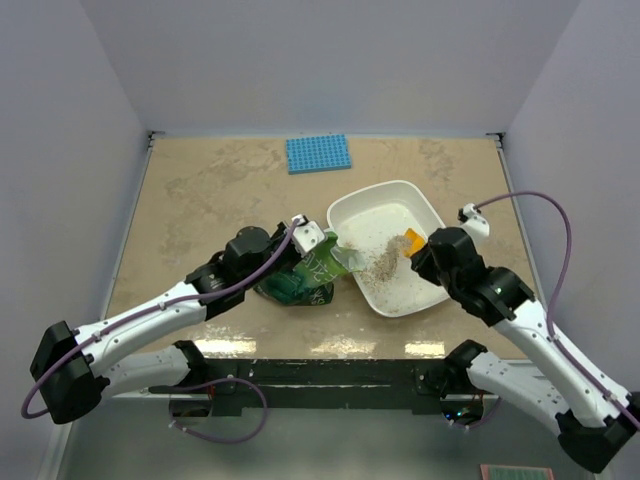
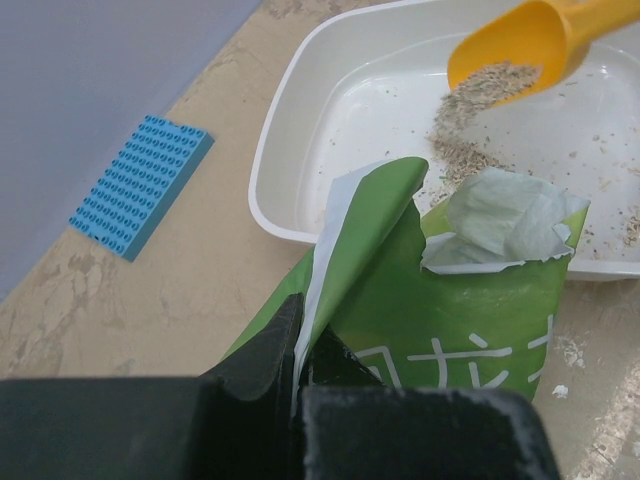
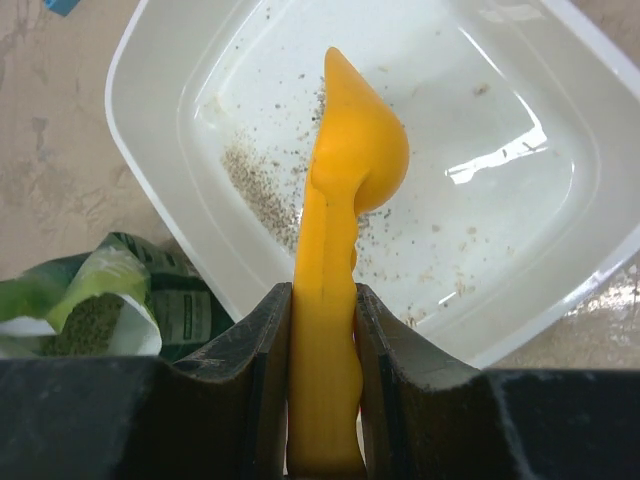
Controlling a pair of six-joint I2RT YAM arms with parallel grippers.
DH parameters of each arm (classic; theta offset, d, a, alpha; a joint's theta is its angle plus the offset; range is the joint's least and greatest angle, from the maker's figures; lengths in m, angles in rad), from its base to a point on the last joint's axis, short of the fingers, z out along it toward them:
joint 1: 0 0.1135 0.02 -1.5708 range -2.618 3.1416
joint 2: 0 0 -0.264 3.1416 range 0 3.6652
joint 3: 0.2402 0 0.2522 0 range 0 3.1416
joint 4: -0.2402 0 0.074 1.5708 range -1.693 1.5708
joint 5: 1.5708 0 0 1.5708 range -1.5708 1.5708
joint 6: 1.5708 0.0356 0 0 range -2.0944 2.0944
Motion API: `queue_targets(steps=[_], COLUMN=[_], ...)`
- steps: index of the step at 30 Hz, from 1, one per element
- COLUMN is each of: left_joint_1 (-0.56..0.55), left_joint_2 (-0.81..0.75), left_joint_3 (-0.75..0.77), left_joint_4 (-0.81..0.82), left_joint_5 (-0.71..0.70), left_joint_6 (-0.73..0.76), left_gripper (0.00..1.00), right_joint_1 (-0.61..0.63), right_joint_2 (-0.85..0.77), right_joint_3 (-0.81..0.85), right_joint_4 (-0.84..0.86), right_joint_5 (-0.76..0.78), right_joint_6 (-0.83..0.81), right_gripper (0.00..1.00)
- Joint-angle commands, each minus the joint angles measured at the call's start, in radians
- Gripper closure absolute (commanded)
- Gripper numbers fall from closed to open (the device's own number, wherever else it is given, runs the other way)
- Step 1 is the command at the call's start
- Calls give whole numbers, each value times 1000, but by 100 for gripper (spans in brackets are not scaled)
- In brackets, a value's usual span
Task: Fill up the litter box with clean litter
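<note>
The white litter box (image 1: 345, 212) (image 2: 290, 140) (image 3: 150, 130) lies right of centre, with a small heap of clean litter (image 1: 381, 264) (image 2: 455, 160) (image 3: 260, 195) on its floor. My right gripper (image 1: 425, 250) (image 3: 322, 310) is shut on the handle of an orange scoop (image 1: 411, 240) (image 3: 345, 170) (image 2: 530, 45), tilted over the box with granules spilling from it. My left gripper (image 1: 305, 238) (image 2: 298, 330) is shut on the torn top edge of the green litter bag (image 1: 305, 275) (image 2: 450, 320) (image 3: 110, 300), which stands just left of the box.
A blue studded mat (image 1: 318, 153) (image 2: 140, 185) lies flat near the table's back edge. Both arms reach in from the near edge. Walls close the table on three sides.
</note>
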Motion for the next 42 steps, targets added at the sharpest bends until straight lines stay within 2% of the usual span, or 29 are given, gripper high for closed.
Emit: queue_targets(steps=[1, 9, 15, 18, 22, 26, 33, 42], left_joint_1=[-1, -1, -1, -1, -2, -1, -1, -4], left_joint_2=[-25, -49, -62, -65, -74, -88, -102, -112], left_joint_3=[-19, -54, -65, -66, -68, -72, -75, -80], left_joint_4=[51, 60, 62, 60, 60, 65, 67, 70], left_joint_5=[5, -10, -16, -18, -19, -19, -15, -16], left_joint_6=[-4, 4, 2, 2, 2, 7, 13, 16], left_gripper=[100, 100, 100, 100, 100, 100, 100, 100], right_joint_1=[4, 4, 6, 4, 4, 4, 4, 4], right_joint_2=[143, 425, 485, 485, 453, 418, 364, 292], right_joint_3=[130, 309, 437, 473, 524, 605, 770, 736], right_joint_4=[54, -28, -113, -125, -119, -134, -241, -294], right_joint_5=[131, 139, 210, 193, 70, -202, -410, -567], right_joint_6=[-136, -314, -380, -400, -450, -482, -496, -478], right_gripper=[100, 100, 100, 100, 100, 100, 100, 100])
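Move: The right hand, already holding the scoop, is over the near part of the litter box, whose middle lies about 7 cm ahead, 6 cm left and 12 cm below. The litter heap is roughly 3 cm ahead, 9 cm left and 13 cm below; the bag's middle is level with the hand, some 26 cm left and 10 cm below. From the left hand, the box's middle is about 6 cm ahead, 23 cm right and 16 cm below. Tipping the scoop left over the box, the right hand sweeps 7 cm forward, then 16 cm up, back-left. ##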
